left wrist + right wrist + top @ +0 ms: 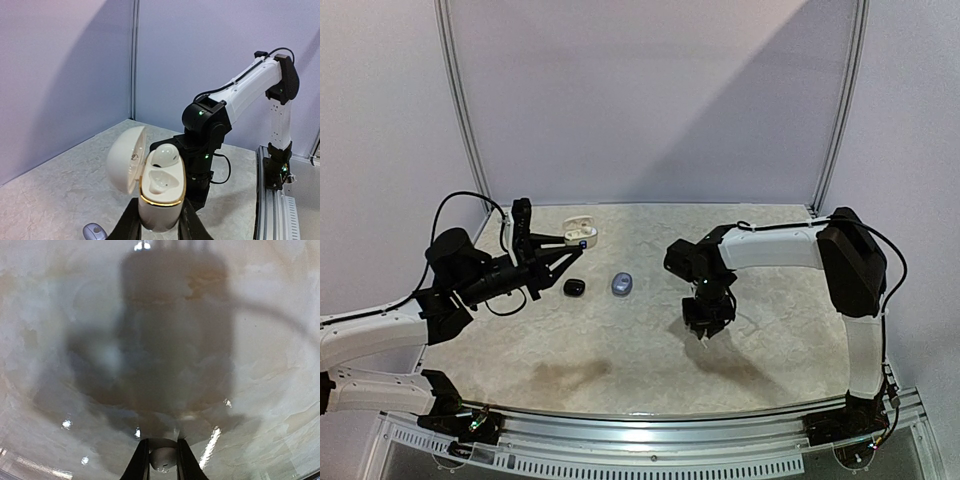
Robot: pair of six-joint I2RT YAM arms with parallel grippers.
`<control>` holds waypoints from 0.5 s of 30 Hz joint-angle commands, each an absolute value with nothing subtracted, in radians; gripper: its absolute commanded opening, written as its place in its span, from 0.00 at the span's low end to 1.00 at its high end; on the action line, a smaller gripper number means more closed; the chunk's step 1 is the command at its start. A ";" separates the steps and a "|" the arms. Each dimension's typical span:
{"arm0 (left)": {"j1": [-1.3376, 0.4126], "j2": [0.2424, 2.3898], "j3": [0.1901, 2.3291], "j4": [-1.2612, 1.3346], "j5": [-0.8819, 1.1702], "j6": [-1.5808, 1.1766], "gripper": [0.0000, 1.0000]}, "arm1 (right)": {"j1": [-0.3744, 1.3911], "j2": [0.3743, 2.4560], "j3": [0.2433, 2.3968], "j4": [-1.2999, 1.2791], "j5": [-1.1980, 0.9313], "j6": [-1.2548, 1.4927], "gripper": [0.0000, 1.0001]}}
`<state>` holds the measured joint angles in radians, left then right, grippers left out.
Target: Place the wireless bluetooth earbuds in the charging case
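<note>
My left gripper (159, 220) is shut on the body of a white charging case (159, 195) with a gold rim, held upright above the table at the back left (580, 234). Its lid stands open at the back. One white earbud (165, 155) sits in the far slot; the near slot is empty. My right gripper (163, 456) points straight down close over the table right of centre (708, 328). Its two fingers press on either side of a second white earbud (163, 459).
A small black case (574, 287) and a grey-blue case (622, 283) lie on the marbled table between the arms. The grey-blue case (94, 232) also shows below the held case. The right arm (205, 120) stands just behind the open case in the left wrist view.
</note>
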<state>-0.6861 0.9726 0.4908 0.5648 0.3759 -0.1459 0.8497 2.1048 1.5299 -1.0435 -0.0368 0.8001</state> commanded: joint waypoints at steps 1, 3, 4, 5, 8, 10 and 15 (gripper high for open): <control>-0.681 0.956 0.472 0.591 0.365 -0.141 0.00 | 0.850 2.057 1.576 -1.058 -0.029 0.786 0.00; -0.681 0.959 0.468 0.620 0.352 -0.136 0.00 | 0.850 2.016 1.634 -1.037 -0.019 0.760 0.00; -0.682 0.962 0.464 0.638 0.343 -0.128 0.00 | 0.852 1.978 1.664 -1.014 -0.015 0.751 0.00; -0.683 0.965 0.463 0.654 0.335 -0.116 0.00 | 0.854 1.954 1.690 -0.983 -0.011 0.739 0.00; -0.684 0.976 0.458 0.706 0.300 -0.058 0.00 | 0.874 1.846 1.751 -0.848 0.038 0.712 0.00; -0.686 0.983 0.457 0.738 0.255 -0.026 0.00 | 0.916 1.786 1.767 -0.715 0.094 0.692 0.00; -0.687 1.003 0.462 0.792 0.189 0.037 0.00 | 1.043 1.665 1.714 -0.243 0.257 0.546 0.00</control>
<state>-0.6865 0.9833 0.4675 0.7059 0.2600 -0.0422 0.9428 1.7363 1.7363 -0.6514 0.1081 0.6830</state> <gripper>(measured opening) 0.219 0.156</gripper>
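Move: At the left hand's fingertips is the open white case, its middle about 1 cm ahead, 2 cm right and 1 cm above that hand. From the right hand, low over the table with a white earbud pinched, the white case is about level fore-and-aft, some 20 cm left and 29 cm up. On the table, the purple case lies about 18 cm ahead and 16 cm left of the right hand; the black case is equally far ahead, about 25 cm left, both 1 cm lower. Sweeping quickly up from the tabletop by about 27 cm, the right hand carries the pinched earbud towards the held white case, also going some 10 cm left and at first a little forward, while its fingers swing from straight down to point forward and left. The left hand keeps its grip on the white case, lifts it about 2 cm and tilts it slightly. ##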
